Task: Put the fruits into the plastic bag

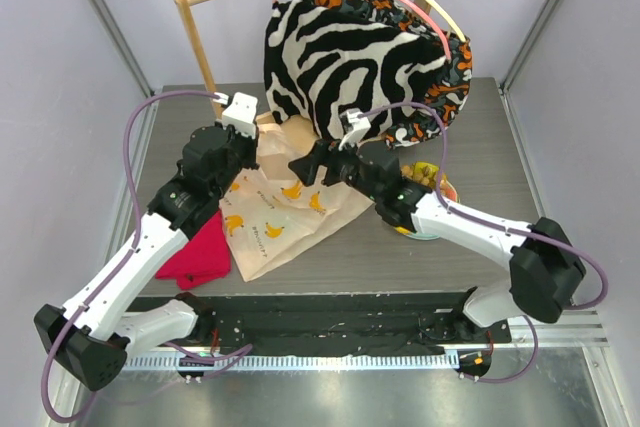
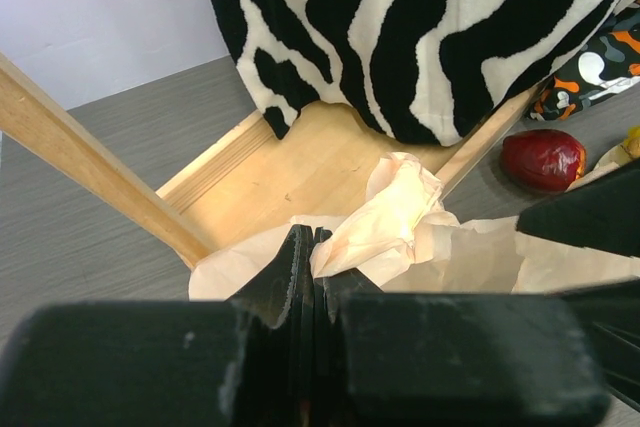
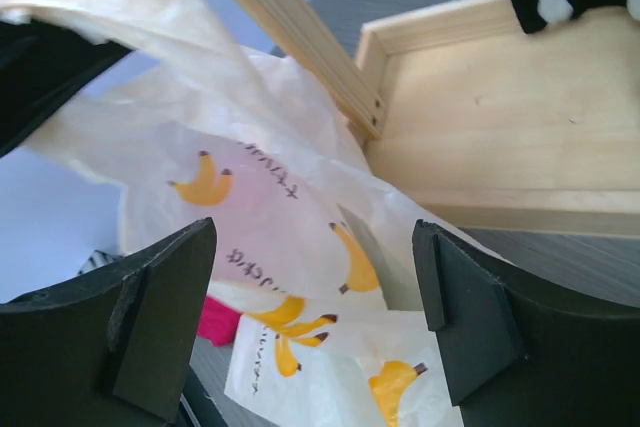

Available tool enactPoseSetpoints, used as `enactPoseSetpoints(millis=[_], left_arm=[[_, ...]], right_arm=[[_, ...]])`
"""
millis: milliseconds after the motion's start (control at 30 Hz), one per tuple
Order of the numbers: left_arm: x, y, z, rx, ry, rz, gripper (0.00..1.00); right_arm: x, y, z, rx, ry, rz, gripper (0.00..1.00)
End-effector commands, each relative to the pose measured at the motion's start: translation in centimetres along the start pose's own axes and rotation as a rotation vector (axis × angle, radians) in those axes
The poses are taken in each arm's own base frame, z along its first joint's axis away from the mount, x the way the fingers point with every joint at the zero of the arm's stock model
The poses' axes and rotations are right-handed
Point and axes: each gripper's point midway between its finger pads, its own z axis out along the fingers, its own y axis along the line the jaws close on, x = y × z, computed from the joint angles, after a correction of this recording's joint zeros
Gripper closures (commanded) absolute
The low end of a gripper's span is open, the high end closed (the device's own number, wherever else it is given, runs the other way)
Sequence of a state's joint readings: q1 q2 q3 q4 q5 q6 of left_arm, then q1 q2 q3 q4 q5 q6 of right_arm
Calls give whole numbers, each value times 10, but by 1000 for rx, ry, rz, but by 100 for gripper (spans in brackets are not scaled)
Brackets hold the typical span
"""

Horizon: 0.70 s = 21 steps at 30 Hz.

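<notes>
The plastic bag (image 1: 283, 209), cream-white with printed bananas, lies on the table between my two grippers. My left gripper (image 1: 250, 147) is shut on a crumpled handle of the bag (image 2: 400, 209), held well above the table; its jaws (image 2: 315, 237) are pressed together on the film. My right gripper (image 1: 302, 165) is open, fingers spread over the bag (image 3: 290, 247), with nothing held. Fruits (image 1: 424, 175) sit on a plate (image 1: 425, 234) under the right arm. A dark red apple (image 2: 543, 159) lies beyond the bag in the left wrist view.
A zebra-striped garment (image 1: 345, 62) hangs from a wooden rack (image 1: 200, 42) at the back, with the rack's wooden base (image 2: 300, 162) under it. A red cloth (image 1: 200, 252) lies at the front left, beside the bag.
</notes>
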<state>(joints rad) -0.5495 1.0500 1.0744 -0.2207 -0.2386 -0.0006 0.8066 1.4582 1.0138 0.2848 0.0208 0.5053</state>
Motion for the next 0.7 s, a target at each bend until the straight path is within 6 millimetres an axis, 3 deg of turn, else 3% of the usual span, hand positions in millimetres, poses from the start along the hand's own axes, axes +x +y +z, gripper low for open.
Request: enactPoseSetpoints(millis=[0, 67, 167, 200, 233, 267, 333, 367, 467, 667], left_arm=[[-23, 2, -1, -5, -68, -30, 100], [-23, 2, -1, -5, -68, -32, 100], [-23, 2, -1, -8, -68, -30, 100], [-24, 3, -2, -11, -72, -30, 100], [-23, 3, -1, -14, -69, -28, 100], [-24, 3, -2, -15, -72, -30, 100], [-24, 3, -2, -13, -72, -30, 100], [-24, 3, -2, -9, -74, -30, 100], [-24, 3, -2, -10, -71, -30, 100], [-23, 2, 0, -5, -68, -32, 100]], right_arm=[[-49, 41, -28, -196, -211, -19, 12], [-62, 42, -42, -196, -271, -30, 13], [-78, 9, -60, -17, -374, -6, 14], [-85, -20, -69, 133, -434, 21, 14], [-94, -31, -81, 201, -471, 39, 14], [-86, -52, -87, 308, -442, 42, 14], [-96, -85, -106, 517, -483, 34, 14], [-86, -100, -111, 596, -427, -8, 14], [-92, -125, -123, 749, -363, -83, 15], [-84, -181, -121, 774, -214, 35, 14]])
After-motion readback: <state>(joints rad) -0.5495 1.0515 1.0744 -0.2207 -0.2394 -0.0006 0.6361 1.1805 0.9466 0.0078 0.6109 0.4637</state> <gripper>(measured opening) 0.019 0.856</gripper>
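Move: The plate of fruits lies some 30 cm to the right of the right hand, about 2 cm back of it and 20 cm below. The red fruit sits on the bare table short of the plate, roughly 17 cm right and 8 cm ahead. The plastic bag's middle is some 6 cm left, 4 cm back and 15 cm below. From the left hand, the plate is about 44 cm right, 5 cm back and 28 cm down. The left hand keeps the bag's rim pinched and stays put. The right hand, empty and wide open, leaves the space over the bag: it lifts about 5 cm while easing slightly back, then sweeps quickly some 20 cm to the right and a little forward, past the bag's mouth towards the plate. It swings about 40 degrees clockwise to point forward and starts to sink at the end. ##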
